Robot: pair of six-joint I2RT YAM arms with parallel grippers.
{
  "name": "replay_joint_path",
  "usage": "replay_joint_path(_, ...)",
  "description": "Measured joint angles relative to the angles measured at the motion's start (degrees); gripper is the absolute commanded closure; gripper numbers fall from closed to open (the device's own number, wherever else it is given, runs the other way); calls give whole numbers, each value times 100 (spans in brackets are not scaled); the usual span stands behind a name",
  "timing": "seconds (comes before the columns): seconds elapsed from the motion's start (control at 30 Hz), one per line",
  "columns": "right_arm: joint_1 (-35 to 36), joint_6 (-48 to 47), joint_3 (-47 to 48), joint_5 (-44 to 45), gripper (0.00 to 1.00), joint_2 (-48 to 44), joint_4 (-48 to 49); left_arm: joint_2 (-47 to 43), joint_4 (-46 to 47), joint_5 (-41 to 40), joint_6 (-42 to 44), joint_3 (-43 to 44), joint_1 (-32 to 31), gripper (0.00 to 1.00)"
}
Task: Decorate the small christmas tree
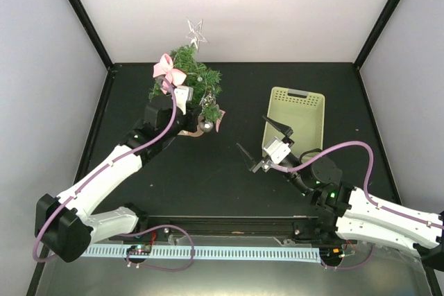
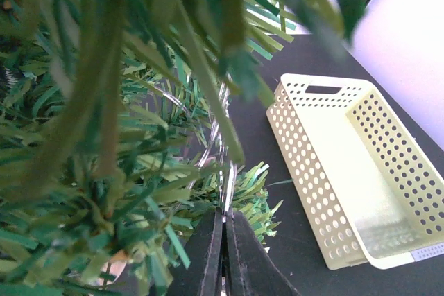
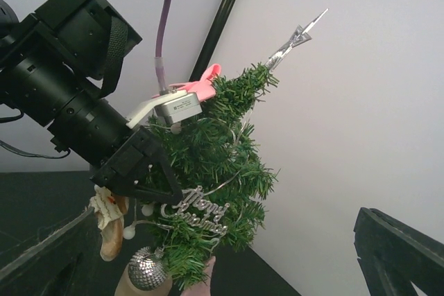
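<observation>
The small christmas tree (image 1: 195,82) stands at the back left with a silver star (image 1: 195,32) on top and a pink bow (image 1: 166,67). My left gripper (image 1: 194,105) is pushed into its branches. In the left wrist view that gripper (image 2: 223,217) is shut on a thin silver strip among the needles. The right wrist view shows this is the silver "Merry Christmas" ornament (image 3: 198,213) on the tree (image 3: 229,136), held at its left end. A silver ball (image 3: 147,268) hangs low. My right gripper (image 1: 253,133) is open and empty, right of the tree.
A pale green perforated basket (image 1: 309,112) lies at the back right, just behind my right gripper; it looks empty in the left wrist view (image 2: 305,164). White walls with black corner posts close in the table. A small beige figure (image 3: 109,230) hangs at the tree's lower left.
</observation>
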Motion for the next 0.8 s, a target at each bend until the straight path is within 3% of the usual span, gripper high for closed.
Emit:
replay_joint_path(0.43, 0, -37, -42, 2, 0, -37, -74, 31, 13, -11, -46, 0, 0, 79)
replay_joint_path(0.8, 0, -37, -42, 2, 0, -37, -83, -66, -66, -160, -48, 66, 0, 70)
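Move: The left fingers already pinch one end of the silver Merry Christmas sign, its middle about 3 cm right, 1 cm ahead and 1 cm below. The silver ball hangs roughly 4 cm back, 2 cm right and 8 cm below; the upper pink bow sits some 9 cm ahead, 7 cm left and 10 cm above. From the idle right hand the sign is about 15 cm ahead, 19 cm left and 8 cm below. The left hand stays at the tree and opens about a quarter, letting go of the sign, rising barely 1 cm. ##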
